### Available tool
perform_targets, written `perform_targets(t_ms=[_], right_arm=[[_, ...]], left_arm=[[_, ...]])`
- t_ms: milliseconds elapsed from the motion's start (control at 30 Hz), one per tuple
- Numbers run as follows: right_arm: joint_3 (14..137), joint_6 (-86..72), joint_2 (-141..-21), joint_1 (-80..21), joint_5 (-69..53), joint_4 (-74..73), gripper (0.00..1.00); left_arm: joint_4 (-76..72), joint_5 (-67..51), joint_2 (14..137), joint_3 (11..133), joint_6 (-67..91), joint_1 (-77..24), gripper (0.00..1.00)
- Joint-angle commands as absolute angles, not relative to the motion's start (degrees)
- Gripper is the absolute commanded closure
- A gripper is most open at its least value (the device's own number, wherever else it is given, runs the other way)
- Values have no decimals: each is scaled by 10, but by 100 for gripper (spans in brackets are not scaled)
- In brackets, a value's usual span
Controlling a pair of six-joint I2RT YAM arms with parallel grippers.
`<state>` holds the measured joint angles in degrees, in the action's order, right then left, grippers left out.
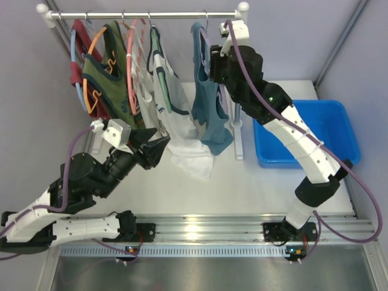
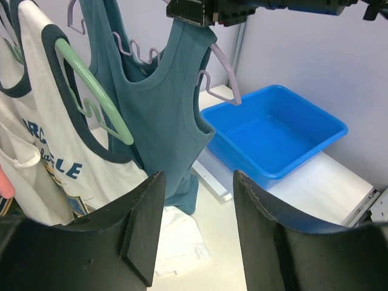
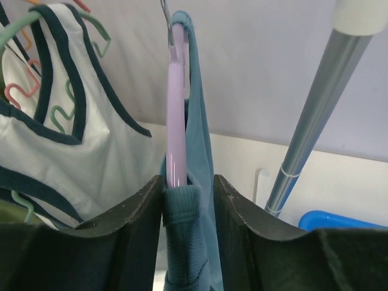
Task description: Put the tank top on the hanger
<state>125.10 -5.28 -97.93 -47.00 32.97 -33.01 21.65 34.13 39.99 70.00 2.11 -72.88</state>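
The teal tank top (image 1: 209, 115) hangs on the lavender hanger (image 2: 225, 66), whose hook is over the rail at the right end. In the right wrist view the hanger (image 3: 176, 121) stands edge-on, with the tank top (image 3: 197, 139) strap draped over its shoulder. My right gripper (image 3: 188, 188) brackets that strap and the hanger end; the left finger touches the fabric and a gap shows on the right, so it is open. It sits high beside the rail (image 1: 213, 66). My left gripper (image 1: 162, 145) is open and empty, lower down in front of the tank top (image 2: 163, 103).
A rail (image 1: 145, 15) carries a white top with dark trim (image 1: 167, 91), an olive patterned top (image 1: 109, 73) and a red garment. The white top's lower end hangs over the table. The blue bin (image 1: 306, 130) stands at right. The rack post (image 3: 315, 103) is close by.
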Motion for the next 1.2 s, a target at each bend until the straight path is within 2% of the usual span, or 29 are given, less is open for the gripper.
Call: perform_targets(t_ms=[0, 233, 533, 1000, 1167], right_arm=[[1244, -62, -940, -463, 322, -287, 56], [1228, -79, -912, -463, 305, -292, 43], [1137, -119, -795, -462, 283, -307, 36], [758, -214, -431, -463, 297, -402, 21], [661, -263, -348, -463, 294, -441, 21]], left_arm=[[214, 339, 403, 711, 26, -731, 46], [215, 341, 412, 718, 25, -731, 46], [207, 347, 426, 716, 25, -731, 45], [217, 403, 421, 634, 96, -730, 46], [211, 424, 397, 573, 141, -731, 46]])
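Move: The teal tank top hangs on its lilac hanger, the near shoulder between my already parted right fingers; its middle is about 9 cm ahead of my right hand, 1 cm left and 13 cm lower. The white tank top hangs some 12 cm left, 8 cm ahead and 15 cm below; the rack post is 12 cm ahead, 8 cm right. The blue bin lies roughly 8 cm ahead, 33 cm right, 43 cm down. From my left hand, the teal tank top is about 31 cm ahead, 11 cm right and 10 cm lower. I open my right fingers wide around the teal tank top's near shoulder, rise about 2 cm while easing back, then pull away from the hanger quickly, back and to the right by nearly 20 cm each way and sinking, my hand's left side rolling up some 15 degrees. Late on, my empty left hand drops about 8 cm, its fingers tipping down. ##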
